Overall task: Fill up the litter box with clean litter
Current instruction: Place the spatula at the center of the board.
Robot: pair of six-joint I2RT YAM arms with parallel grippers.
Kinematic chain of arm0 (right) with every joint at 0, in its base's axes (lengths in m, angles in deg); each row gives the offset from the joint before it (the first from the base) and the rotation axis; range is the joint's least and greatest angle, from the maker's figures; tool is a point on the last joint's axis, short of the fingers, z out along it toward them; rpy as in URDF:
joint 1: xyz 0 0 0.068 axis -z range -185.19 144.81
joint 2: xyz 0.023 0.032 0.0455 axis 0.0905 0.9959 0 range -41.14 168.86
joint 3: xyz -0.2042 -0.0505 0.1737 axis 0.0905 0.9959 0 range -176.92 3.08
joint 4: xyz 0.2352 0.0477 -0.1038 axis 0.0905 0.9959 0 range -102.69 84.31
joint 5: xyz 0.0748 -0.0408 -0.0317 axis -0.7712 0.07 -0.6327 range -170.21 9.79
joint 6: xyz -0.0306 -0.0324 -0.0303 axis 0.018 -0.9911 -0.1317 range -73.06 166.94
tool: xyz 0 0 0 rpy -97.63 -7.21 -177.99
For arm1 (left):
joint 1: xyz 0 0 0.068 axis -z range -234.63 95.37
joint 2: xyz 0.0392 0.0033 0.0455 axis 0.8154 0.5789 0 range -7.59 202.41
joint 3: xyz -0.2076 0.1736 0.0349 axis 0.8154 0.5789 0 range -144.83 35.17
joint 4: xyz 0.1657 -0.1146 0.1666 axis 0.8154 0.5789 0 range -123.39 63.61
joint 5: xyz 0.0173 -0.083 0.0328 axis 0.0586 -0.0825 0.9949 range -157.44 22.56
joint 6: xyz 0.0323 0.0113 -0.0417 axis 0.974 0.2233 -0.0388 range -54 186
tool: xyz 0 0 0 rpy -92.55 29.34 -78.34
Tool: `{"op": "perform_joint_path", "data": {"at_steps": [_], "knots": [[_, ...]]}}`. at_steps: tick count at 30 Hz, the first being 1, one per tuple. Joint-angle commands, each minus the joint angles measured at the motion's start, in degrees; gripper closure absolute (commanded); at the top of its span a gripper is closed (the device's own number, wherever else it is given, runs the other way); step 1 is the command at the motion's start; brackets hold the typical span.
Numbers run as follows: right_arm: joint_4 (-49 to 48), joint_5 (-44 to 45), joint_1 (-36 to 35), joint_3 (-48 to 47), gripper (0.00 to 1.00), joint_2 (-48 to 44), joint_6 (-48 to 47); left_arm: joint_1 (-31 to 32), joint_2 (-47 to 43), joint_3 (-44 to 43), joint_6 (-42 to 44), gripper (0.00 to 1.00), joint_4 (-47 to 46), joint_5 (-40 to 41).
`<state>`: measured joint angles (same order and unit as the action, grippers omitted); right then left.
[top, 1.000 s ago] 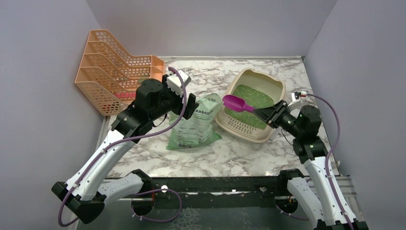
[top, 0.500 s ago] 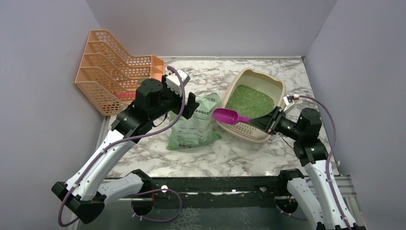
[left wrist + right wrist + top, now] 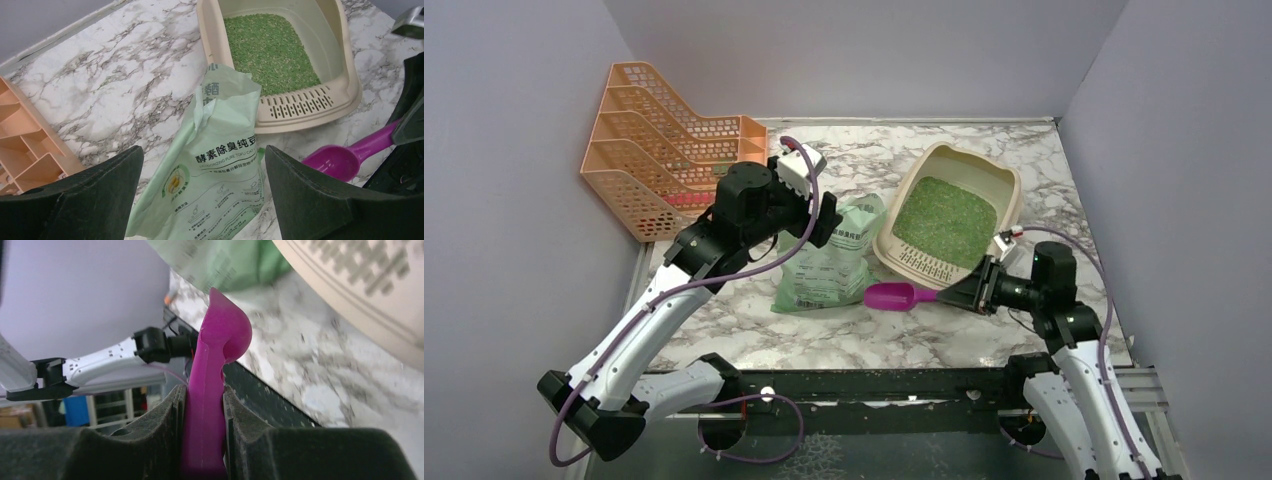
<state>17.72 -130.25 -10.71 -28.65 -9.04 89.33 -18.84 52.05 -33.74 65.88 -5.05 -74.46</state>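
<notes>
The beige litter box (image 3: 1010,186) sits at the right back of the table, its floor covered with green clean litter (image 3: 944,210). The left wrist view shows the box rim (image 3: 351,75) and the litter (image 3: 270,45) too. A pale green bag (image 3: 829,268) with dark print lies left of the box. My left gripper (image 3: 824,220) hovers open above the bag (image 3: 220,175), touching nothing. My right gripper (image 3: 969,293) is shut on the handle of a magenta scoop (image 3: 890,296), held low in front of the box's slotted lip. In the right wrist view the scoop (image 3: 220,340) stands edge-on between the pads.
An orange mesh file rack (image 3: 659,150) stands at the back left against the wall. Grey walls close in the table on three sides. The near edge has a black frame (image 3: 874,385) where the arm bases sit.
My right gripper has carried the scoop from above the litter box toward the near edge and down, to just over the table in front of the box. The left arm has barely shifted.
</notes>
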Motion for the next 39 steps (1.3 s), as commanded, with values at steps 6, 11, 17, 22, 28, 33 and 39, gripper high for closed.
{"op": "perform_joint_path", "data": {"at_steps": [6, 11, 17, 22, 28, 33, 39], "knots": [[7.18, 0.0, 0.01, 10.03, 0.99, 6.03, -4.09, 0.04, 1.3, -1.37, -0.14, 0.09, -2.38, -0.5], [1.3, 6.92, -0.01, 14.64, 0.88, 6.95, -0.85, 0.07, 0.87, -1.06, -0.14, 0.09, -2.56, -1.11], [0.73, 11.68, 0.03, 15.97, 0.49, 7.22, -0.39, 0.07, -0.9, 0.52, 1.19, 0.07, -2.54, -0.26], [2.94, 15.16, 0.07, 15.77, 0.4, 3.68, 1.63, 0.06, -1.02, 1.22, 1.61, 0.07, -2.21, 1.91], [9.35, 22.13, 0.02, 12.41, 0.28, 0.45, 2.53, 0.05, -0.59, 1.49, 1.2, 0.07, -2.05, 2.77], [15.41, 27.9, 0.05, 7.28, 0.21, -0.36, 2.19, 0.0, -0.68, 1.27, -0.5, 0.06, -0.73, 4.97], [21.2, 32.9, 0.01, 0.36, 0.09, 0.3, 2.57, -0.02, 1.43, -0.09, -4.7, 0.05, 2.49, 12.98]]}}
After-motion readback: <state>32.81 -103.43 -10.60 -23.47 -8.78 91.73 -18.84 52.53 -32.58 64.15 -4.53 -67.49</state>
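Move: The purple spatula is already in the right fingers by its handle, bowl to the left. The bare spot of board it is bound for has its middle roughly 5 cm left of the right hand, 3 cm back and 14 cm below. The litter box sits about 22 cm ahead and 2 cm right of that hand, the litter bag some 26 cm left and 9 cm ahead. From the left hand the spot is about 15 cm back, 22 cm right and 26 cm below. The spatula is lowered quickly, some 11 cm down and 3 cm back towards the bare board in front of the litter box, the right wrist tipping about 20 degrees fingers-down. The fingers then open wide and let go as the hand settles a little lower, swings right about 5 cm and slightly forward off the handle, turning clockwise, and starts to rise. ##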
